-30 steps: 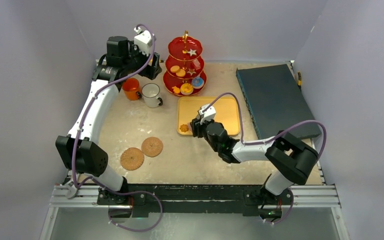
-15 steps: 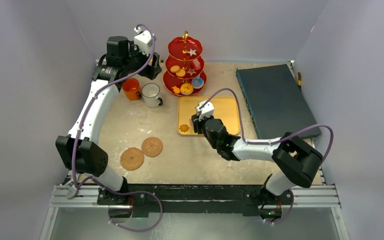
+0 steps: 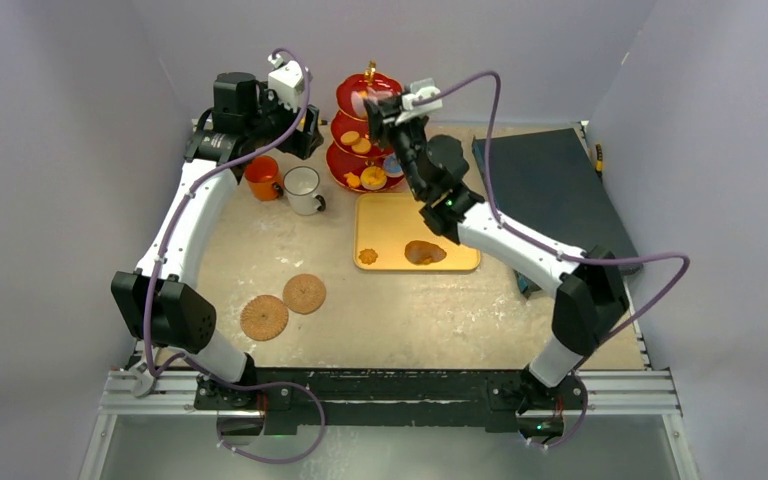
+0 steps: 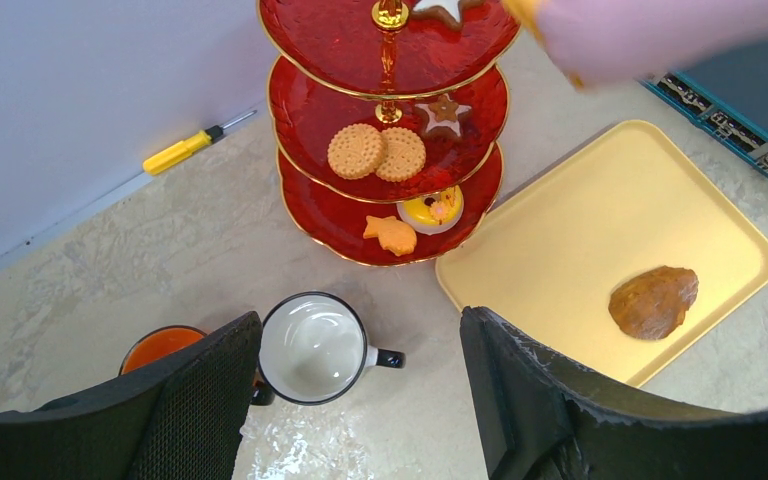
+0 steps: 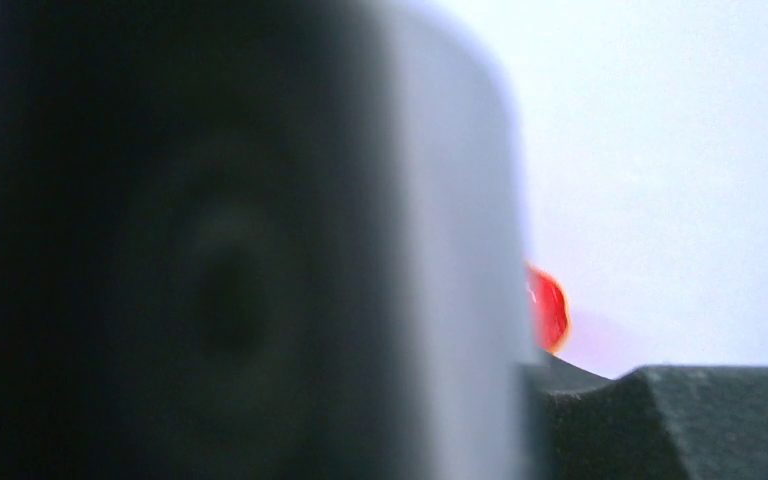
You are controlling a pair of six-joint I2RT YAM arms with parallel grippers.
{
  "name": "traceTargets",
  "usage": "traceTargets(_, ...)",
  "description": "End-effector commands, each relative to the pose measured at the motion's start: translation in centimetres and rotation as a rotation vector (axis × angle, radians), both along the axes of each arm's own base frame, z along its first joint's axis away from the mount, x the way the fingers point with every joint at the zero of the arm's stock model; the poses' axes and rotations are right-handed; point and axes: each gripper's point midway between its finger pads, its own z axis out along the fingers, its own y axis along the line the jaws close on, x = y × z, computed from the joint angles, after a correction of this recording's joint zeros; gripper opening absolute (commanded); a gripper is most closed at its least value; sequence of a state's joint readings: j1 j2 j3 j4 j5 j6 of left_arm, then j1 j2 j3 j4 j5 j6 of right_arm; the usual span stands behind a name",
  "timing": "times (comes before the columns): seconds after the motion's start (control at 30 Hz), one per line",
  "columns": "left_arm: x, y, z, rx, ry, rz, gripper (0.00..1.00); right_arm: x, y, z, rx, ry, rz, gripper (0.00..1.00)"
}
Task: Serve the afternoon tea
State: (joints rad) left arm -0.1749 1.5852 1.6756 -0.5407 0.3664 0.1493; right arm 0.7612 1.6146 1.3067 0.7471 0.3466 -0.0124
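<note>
The red three-tier stand (image 3: 344,165) with a gold handle stands at the back, also in the left wrist view (image 4: 310,110). Its tiers hold round biscuits (image 4: 375,152), star biscuits and a yellow doughnut (image 4: 430,210). An orange mug (image 3: 261,177) and a white mug (image 3: 302,188) stand left of it. My left gripper (image 3: 305,135) hovers open above the white mug (image 4: 312,347), empty. My right gripper (image 3: 380,105) is at the stand's top tier. Its wrist view is blocked by a dark blur; only a red sliver of the stand (image 5: 548,305) shows. A brown pastry (image 3: 423,252) lies on the tray.
The yellow tray (image 3: 450,215) lies in front of the stand, with a small biscuit (image 3: 367,257) at its near left corner. A dark blue box (image 3: 550,190) lies at the right. Two round woven coasters (image 3: 264,317) lie near left. A yellow screwdriver (image 4: 185,150) lies by the back wall.
My right arm has swung from the tray's near left corner up and back to the stand's top tier, uncovering the brown pastry on the tray. The left arm has not moved.
</note>
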Motion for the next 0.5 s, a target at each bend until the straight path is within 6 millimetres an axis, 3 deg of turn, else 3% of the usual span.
traceTargets(0.0, -0.4, 0.6, 3.1, -0.013, -0.076, 0.013, 0.72, 2.7, 2.3, 3.4, -0.021, -0.097, 0.029, 0.35)
traceTargets(0.23, -0.2, 0.5, 3.2, -0.017, -0.077, 0.010, 0.72, 7.8, 3.9, 3.0, -0.023, -0.098, 0.005, 0.35)
traceTargets(0.47, -0.1, 0.5, 3.0, -0.013, -0.072, 0.008, 0.72, 10.8, 3.7, 1.9, -0.001, -0.107, -0.047, 0.35)
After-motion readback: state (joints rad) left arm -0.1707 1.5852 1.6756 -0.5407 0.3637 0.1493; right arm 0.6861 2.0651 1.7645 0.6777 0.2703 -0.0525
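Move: The top tier of the red stand, where the square biscuit in the right hand's pink tongs is bound, has its middle about 22 cm ahead of the right hand, 2 cm left and 18 cm lower. The star on that tier is 2 cm nearer and 3 cm to the right of its middle; the two round biscuits one tier down lie some 18 cm ahead of the hand, 5 cm left, 27 cm below. From the left hand, the top tier is roughly 20 cm ahead, 11 cm right, 8 cm lower. Keep the right gripper shut on the pink tongs so they go on pinching the square biscuit, and swing them forward about 11 cm and some 5 cm left to the red stand's top tier. Rise about 3 cm at first, level off, then sink around 7 cm over the second half, with the wrist almost unturned. ##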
